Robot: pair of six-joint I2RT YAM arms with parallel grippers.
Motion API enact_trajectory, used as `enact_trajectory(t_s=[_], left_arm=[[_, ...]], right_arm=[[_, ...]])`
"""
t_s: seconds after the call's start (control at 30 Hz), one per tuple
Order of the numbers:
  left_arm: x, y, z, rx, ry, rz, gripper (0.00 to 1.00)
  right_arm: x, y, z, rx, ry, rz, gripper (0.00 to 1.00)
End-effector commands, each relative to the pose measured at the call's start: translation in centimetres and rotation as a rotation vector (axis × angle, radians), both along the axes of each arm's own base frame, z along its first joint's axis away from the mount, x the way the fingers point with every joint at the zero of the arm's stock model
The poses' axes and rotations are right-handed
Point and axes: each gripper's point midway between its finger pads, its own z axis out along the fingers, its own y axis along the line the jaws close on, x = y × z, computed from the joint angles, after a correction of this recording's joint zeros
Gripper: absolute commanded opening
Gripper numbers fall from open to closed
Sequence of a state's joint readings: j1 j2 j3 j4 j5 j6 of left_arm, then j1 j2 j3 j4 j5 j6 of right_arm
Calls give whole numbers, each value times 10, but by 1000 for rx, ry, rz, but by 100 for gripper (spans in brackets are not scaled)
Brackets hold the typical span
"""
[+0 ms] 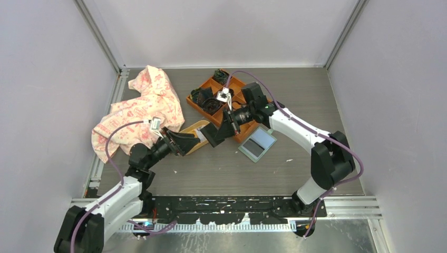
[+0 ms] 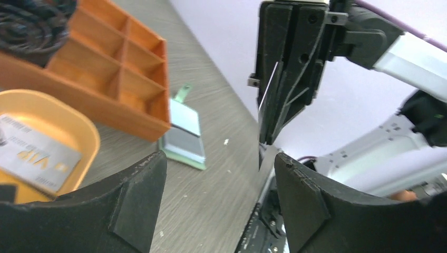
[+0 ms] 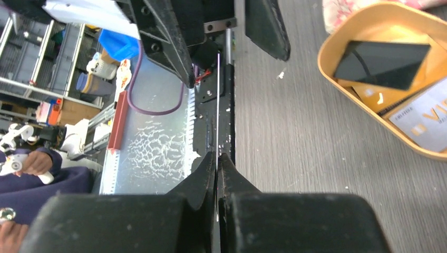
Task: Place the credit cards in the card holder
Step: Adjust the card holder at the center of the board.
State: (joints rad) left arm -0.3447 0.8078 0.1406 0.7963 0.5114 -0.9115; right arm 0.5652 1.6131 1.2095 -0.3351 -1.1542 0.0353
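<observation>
My right gripper is shut on a thin credit card, seen edge-on and held roughly flat above the table. My left gripper faces it, open. The card's free end is between the left fingers, close to one finger and apart from both. The card holder lies open on the table to the right of both grippers. More credit cards lie in the yellow dish: a black one, a grey-white one and a tan one.
An orange compartment tray with dark items stands behind the grippers. A crumpled patterned cloth lies at the back left. The yellow dish sits mostly under the two grippers.
</observation>
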Motion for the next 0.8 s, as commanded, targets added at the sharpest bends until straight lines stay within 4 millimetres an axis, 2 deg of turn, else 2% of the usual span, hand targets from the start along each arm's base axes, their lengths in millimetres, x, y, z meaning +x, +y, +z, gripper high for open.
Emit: enact_trajectory(t_s=[0.0, 0.27, 0.3, 0.37, 0.43, 0.47, 0.5, 0.53, 0.63, 0.7, 0.77], left_arm=[[-26, -15, 62, -110, -234, -169, 74], [-35, -46, 77, -147, -271, -297, 61], [-35, -49, 78, -145, -275, -307, 55], [-34, -54, 78, -140, -270, -326, 37], [-32, -57, 79, -137, -267, -333, 6], [-30, -57, 78, -138, -260, -331, 1], [-30, -57, 77, -141, -253, -327, 0], [-28, -56, 77, -147, -245, -317, 0], [-23, -54, 74, -158, -181, -284, 0], [-16, -53, 68, -153, -78, -248, 0], [-8, -51, 68, -141, 40, -203, 0]], right_arm=[[-12, 0, 29, 121, -92, 81, 1], [-15, -1, 29, 126, -86, 87, 1], [-15, -1, 29, 124, -83, 88, 1], [-17, -1, 28, 124, -80, 91, 1], [-17, -1, 29, 126, -86, 91, 1], [-17, -1, 30, 125, -91, 90, 1], [-17, -2, 31, 122, -103, 82, 4], [-16, -4, 31, 109, -126, 72, 13], [-5, -13, 30, 35, -257, 10, 49], [13, -27, 35, -7, -310, -78, 61], [29, -45, 44, -17, -343, -160, 68]])
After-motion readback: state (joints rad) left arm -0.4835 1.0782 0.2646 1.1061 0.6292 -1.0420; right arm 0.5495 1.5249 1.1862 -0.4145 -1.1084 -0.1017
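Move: Hanging from the shut right fingers, the black card lies about 7 cm to the right of the open left hand, some 1 cm back and 2 cm above it, and about 3 cm to the left of the right hand point, 1 cm back and slightly lower. From the left hand, the yellow tray is about 9 cm ahead, 2 cm left and 14 cm down; the open card holder is about 6 cm ahead, 25 cm right, 15 cm down. Reaching right about 5 cm while rising some 4 cm and easing back 2 cm, the left hand turns about 15 degrees clockwise, brings its open fingers around the free side of the black card and pinches it shut. The right hand holds the card almost still until then, next opens its fingers to let go and starts to draw off to the right. ##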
